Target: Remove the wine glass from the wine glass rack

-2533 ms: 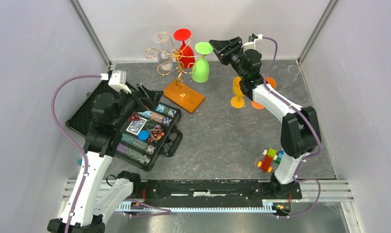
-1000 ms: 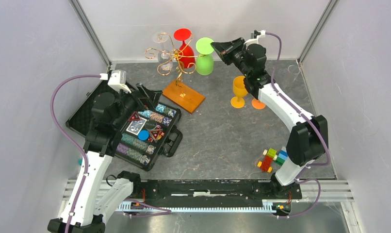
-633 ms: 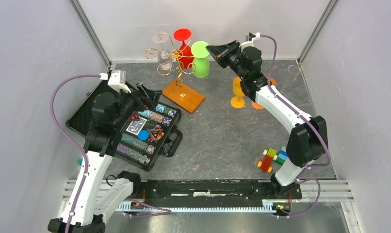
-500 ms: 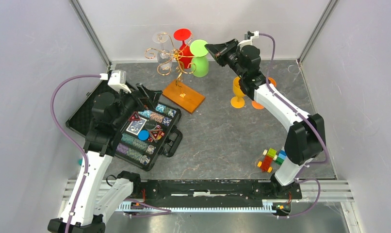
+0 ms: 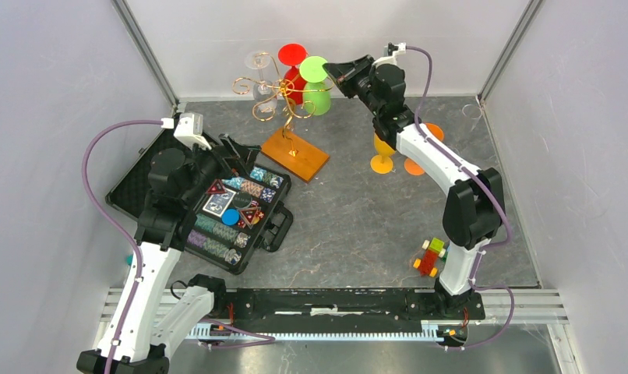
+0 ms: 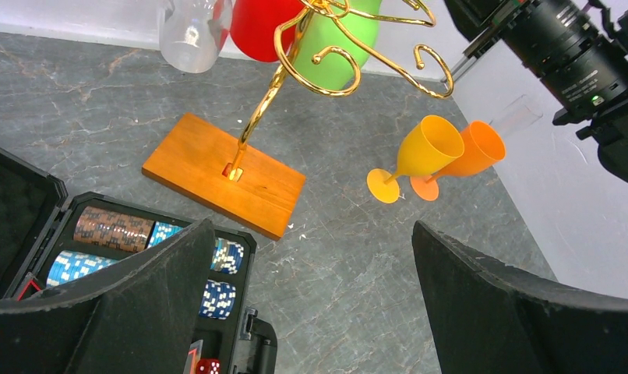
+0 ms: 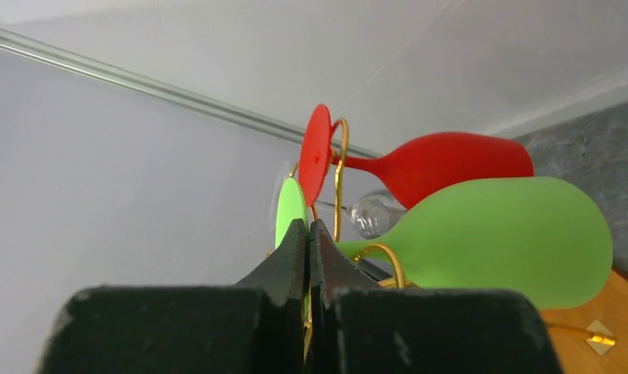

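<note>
The wine glass rack (image 5: pixel 273 97), a gold wire tree on a wooden base (image 5: pixel 295 153), stands at the back. A clear glass (image 5: pixel 258 61), a red glass (image 5: pixel 294 56) and a green wine glass (image 5: pixel 319 93) hang bowl-down on it. My right gripper (image 5: pixel 332 70) is up beside the tree, shut on the rim of the green glass's foot (image 7: pixel 290 210). A gold curl (image 7: pixel 381 257) lies at that glass's stem. The green bowl (image 7: pixel 498 230) sits beside the red one (image 7: pixel 443 164). My left gripper (image 6: pixel 311 230) is open over the table, holding nothing, short of the rack's base (image 6: pixel 225 175).
An open black case of poker chips (image 5: pixel 217 210) lies under the left arm. A yellow glass (image 5: pixel 382 148) and an orange glass (image 5: pixel 414 166) stand below the right arm. Coloured blocks (image 5: pixel 432 255) lie near the right arm's base. The walls are close behind the rack.
My right gripper has moved left and up with the green glass's foot in it, carrying the glass closer to the red one. The left arm has not moved.
</note>
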### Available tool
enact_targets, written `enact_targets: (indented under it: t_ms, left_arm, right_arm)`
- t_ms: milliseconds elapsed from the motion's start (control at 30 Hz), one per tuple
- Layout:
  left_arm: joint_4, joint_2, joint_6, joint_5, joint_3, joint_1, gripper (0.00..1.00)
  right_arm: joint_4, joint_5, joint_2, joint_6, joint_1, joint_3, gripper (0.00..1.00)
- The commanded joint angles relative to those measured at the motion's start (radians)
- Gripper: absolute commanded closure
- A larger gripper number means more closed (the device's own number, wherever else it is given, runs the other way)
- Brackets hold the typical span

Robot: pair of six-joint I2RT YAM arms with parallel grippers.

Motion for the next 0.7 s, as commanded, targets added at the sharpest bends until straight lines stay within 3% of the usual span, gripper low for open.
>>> enact_targets:
  t_ms: [0, 333, 667]
  left_arm:
    - [0.038, -0.007, 0.024, -0.002, -0.004, 0.005, 0.00]
    - [0.065, -0.007, 0.035, 0.105, -0.016, 0.005, 0.00]
    - [0.088, 0.039, 0.003, 0.283, 0.014, 0.005, 0.00]
  right_arm:
    - [0.013, 0.109, -0.007, -0.074, -0.008, 0.104, 1.00]
    - [-0.087, 0.169, -0.084, -0.129, -0.062, 0.054, 1.00]
    - [0.021, 0.082, -0.292, -0.139, -0.111, -0.163, 1.00]
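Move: My right hand already pinches the rim of the upside-down green glass's foot. The glass's middle hangs about 9 cm below my fingers and 3 cm to their left, level fore-and-aft. The rack's hub is some 10 cm left, 4 back and 3 lower. The red glass is about 9 left, 4 ahead and 9 below; the yellow glass stands 16 right, 12 back and 26 below. From my left hand, the green glass is some 22 cm ahead, 14 right and 6 lower. Keeping my right fingers shut on the green glass's foot, I lift it about 3 cm while easing slightly forward, then sweep right, away from the rack's hub. Still going right, I sink and draw back by nearly as much, for about 8 cm rightward in all, yawing some 15 degrees clockwise. My open, empty left hand shifts a little right and turns slightly clockwise. ##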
